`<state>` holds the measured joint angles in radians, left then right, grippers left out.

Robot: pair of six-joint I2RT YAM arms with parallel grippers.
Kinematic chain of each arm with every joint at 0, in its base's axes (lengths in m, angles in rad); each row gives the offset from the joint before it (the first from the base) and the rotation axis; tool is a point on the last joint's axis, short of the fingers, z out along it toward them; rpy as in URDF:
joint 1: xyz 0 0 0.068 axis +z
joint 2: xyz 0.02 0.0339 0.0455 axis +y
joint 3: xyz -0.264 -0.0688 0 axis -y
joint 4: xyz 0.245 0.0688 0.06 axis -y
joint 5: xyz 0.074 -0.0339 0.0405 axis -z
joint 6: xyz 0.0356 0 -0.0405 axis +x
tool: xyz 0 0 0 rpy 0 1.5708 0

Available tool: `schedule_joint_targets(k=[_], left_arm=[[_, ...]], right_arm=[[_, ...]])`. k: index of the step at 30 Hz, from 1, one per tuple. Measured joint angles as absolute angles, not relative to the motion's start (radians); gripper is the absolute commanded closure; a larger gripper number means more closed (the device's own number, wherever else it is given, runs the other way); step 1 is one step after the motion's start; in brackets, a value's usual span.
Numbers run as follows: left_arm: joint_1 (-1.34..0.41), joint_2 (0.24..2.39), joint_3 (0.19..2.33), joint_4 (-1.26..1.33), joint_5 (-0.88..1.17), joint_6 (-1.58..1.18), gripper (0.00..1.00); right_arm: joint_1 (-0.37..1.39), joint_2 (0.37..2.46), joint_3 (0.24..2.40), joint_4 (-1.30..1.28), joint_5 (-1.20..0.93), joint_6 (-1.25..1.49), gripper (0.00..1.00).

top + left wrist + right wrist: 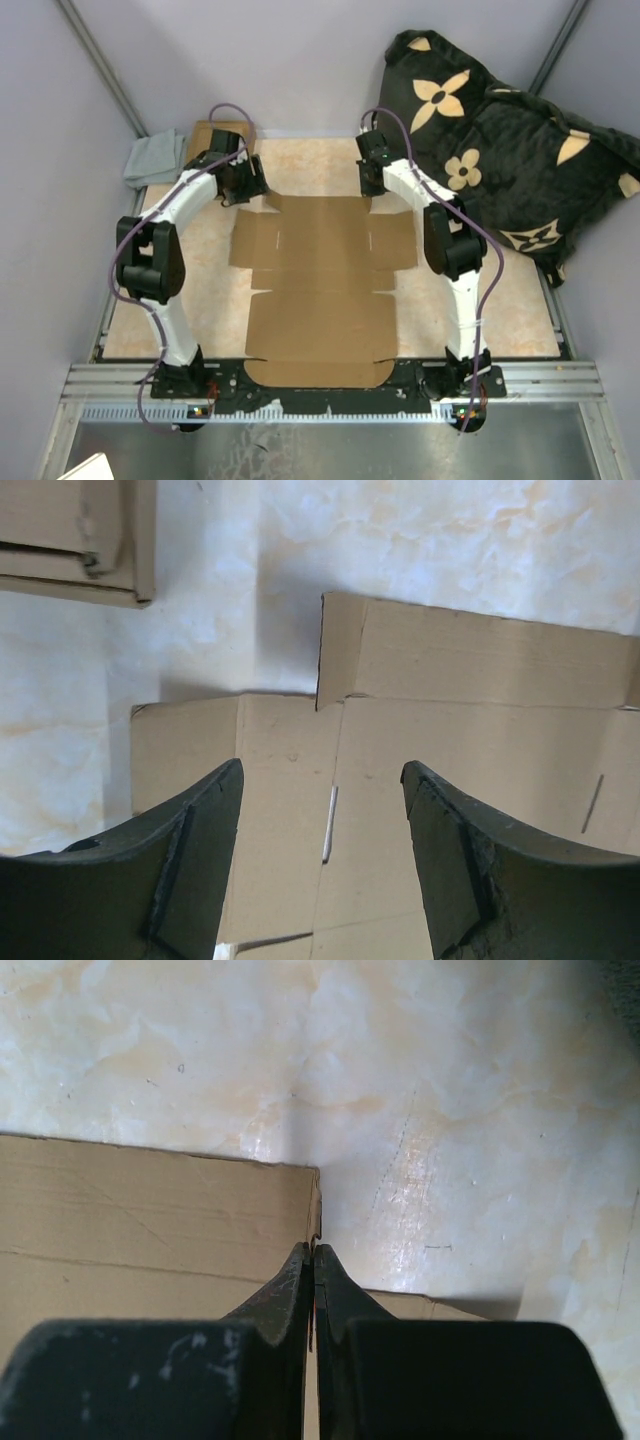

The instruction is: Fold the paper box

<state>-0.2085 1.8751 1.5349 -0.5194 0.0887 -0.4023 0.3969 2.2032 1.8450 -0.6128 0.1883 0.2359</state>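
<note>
The paper box (320,290) lies unfolded and flat on the marbled table, a tan sheet with flaps, slits and creases. My left gripper (250,190) hovers over its far left corner. In the left wrist view that gripper (322,767) is open, with bare cardboard (480,750) and a short slit showing between the fingers. My right gripper (375,185) is at the far right corner of the far flap. In the right wrist view it (314,1248) is shut, its tips at the flap's (150,1210) right edge, pinching the thin upright tab there.
A smaller brown cardboard box (215,135) sits at the far left corner, also visible from the left wrist (75,535). A grey cloth (155,158) lies beside it. A black flowered cushion (500,140) fills the far right. A metal rail (330,385) runs along the near edge.
</note>
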Motion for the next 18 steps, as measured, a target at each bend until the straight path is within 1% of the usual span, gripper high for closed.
schedule_joint_targets(k=[9, 18], left_arm=[[-0.241, 2.020, 1.587, -0.563, 0.044, -0.408, 0.29], [-0.247, 2.046, 1.614, -0.535, 0.043, -0.411, 0.31]], right_arm=[[0.398, 2.176, 1.797, -0.584, 0.171, 0.220, 1.00], [0.398, 2.174, 1.794, -0.572, 0.146, 0.209, 1.00]])
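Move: The far flap's left corner tab stands up about 5 cm ahead of my open left hand, 2 cm to its right and 6 cm below. From that tab, the left wing is some 12 cm back and 6 cm left, and the brown box about 11 cm farther out and 13 cm left. My right fingers already hold the right corner tab; the left one is about 24 cm left of them, level in reach. I drop my left hand about 5.5 cm towards the left corner tab, fast at first and then easing off, drifting slightly right while the fingers, still wide open, tip a few degrees steeper. Then I start edging it forward about 1 cm, not yet touching the card as far as can be seen. My right hand keeps its pinch on the right corner tab and stays almost in place. ##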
